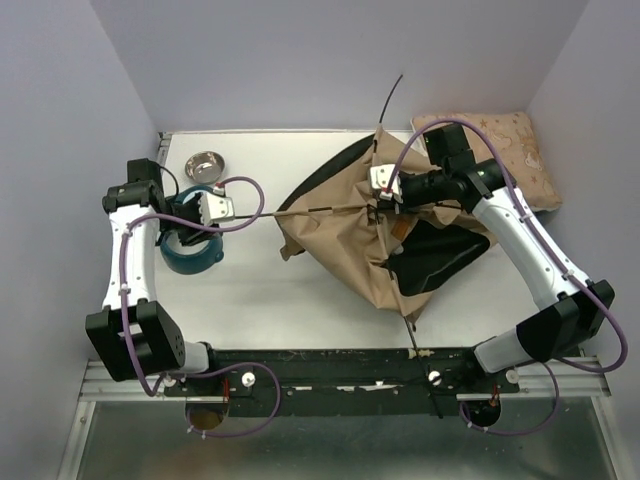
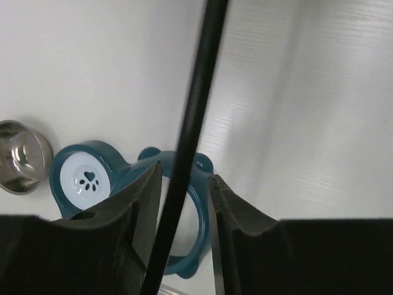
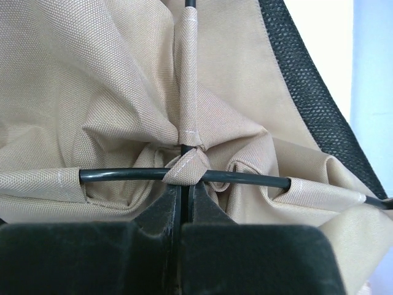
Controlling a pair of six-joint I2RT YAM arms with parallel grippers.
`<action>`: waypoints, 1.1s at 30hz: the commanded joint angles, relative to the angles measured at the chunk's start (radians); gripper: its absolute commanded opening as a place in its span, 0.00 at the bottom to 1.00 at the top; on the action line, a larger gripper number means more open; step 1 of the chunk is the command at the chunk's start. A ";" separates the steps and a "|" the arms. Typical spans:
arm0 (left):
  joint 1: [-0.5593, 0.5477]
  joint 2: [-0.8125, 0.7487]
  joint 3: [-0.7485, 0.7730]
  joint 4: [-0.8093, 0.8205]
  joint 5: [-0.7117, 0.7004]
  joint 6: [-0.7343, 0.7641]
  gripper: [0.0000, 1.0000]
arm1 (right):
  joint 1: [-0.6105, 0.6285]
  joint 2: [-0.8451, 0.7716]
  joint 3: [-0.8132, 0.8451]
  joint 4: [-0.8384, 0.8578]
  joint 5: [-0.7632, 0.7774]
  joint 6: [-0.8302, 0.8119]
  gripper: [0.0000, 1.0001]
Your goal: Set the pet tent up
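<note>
The pet tent (image 1: pixel 345 250) lies crumpled right of centre, tan fabric over a black base (image 1: pixel 440 255). One thin black pole (image 1: pixel 310 208) runs left out of it to my left gripper (image 1: pixel 228 210). In the left wrist view that pole (image 2: pixel 196 104) passes between the open jaws of the left gripper (image 2: pixel 184 187), close to the left finger (image 2: pixel 144 203). My right gripper (image 1: pixel 380 190) sits on top of the tent where the poles cross. In the right wrist view the right gripper (image 3: pixel 183 192) is shut on the upright pole just below the fabric loop (image 3: pixel 187 166) and the crosswise pole (image 3: pixel 123 175).
A teal bowl stand (image 1: pixel 190 252) sits under the left gripper and shows in the left wrist view as the teal stand (image 2: pixel 123 169). A steel bowl (image 1: pixel 203 165) is at the back left. A pink cushion (image 1: pixel 505 150) lies at the back right. Walls close in three sides.
</note>
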 commanded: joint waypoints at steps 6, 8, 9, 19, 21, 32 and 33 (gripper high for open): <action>0.079 -0.136 -0.122 -0.276 0.089 0.154 0.00 | 0.005 0.070 0.144 0.128 0.017 -0.204 0.01; 0.079 -0.213 -0.191 -0.321 0.103 0.212 0.00 | 0.029 0.093 0.203 0.070 -0.011 -0.260 0.01; 0.077 -0.271 -0.232 -0.323 0.097 0.209 0.00 | 0.047 0.099 0.232 0.039 -0.020 -0.261 0.01; 0.077 -0.839 -0.357 -0.323 0.036 0.125 0.00 | 0.247 -0.166 -0.015 -0.018 -0.072 -0.280 0.01; 0.079 -0.902 -0.354 -0.323 0.023 0.087 0.00 | 0.267 -0.191 -0.052 0.029 -0.057 -0.287 0.00; 0.077 -1.051 -0.394 -0.221 -0.035 -0.180 0.00 | 0.268 0.131 0.239 0.281 -0.078 -0.410 0.01; 0.079 -1.066 -0.402 -0.196 -0.050 -0.205 0.00 | 0.272 0.154 0.254 0.342 -0.086 -0.418 0.01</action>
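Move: Between the left hand's open fingers runs the free end of the tent pole; where it leaves the fabric is about 13 cm to the right and 1 cm ahead. Below that hand, the teal ring lies some 10 cm left and 3 ahead, 18 down, and the steel bowl about 9 left and 23 ahead, 18 down. The right hand already pinches the tent's pole crossing, about a centimetre left of and below its hand point. Drawing back towards its own base by about 17 cm, the left hand shuts its fingers on the pole end roughly halfway and tips them upward some 20 degrees. Keeping its pinch at the crossing, the right hand edges forward, left and up, swings back about 10 cm, then comes forward again and left, ending some 8 cm left and 7 higher while turning counter-clockwise. ##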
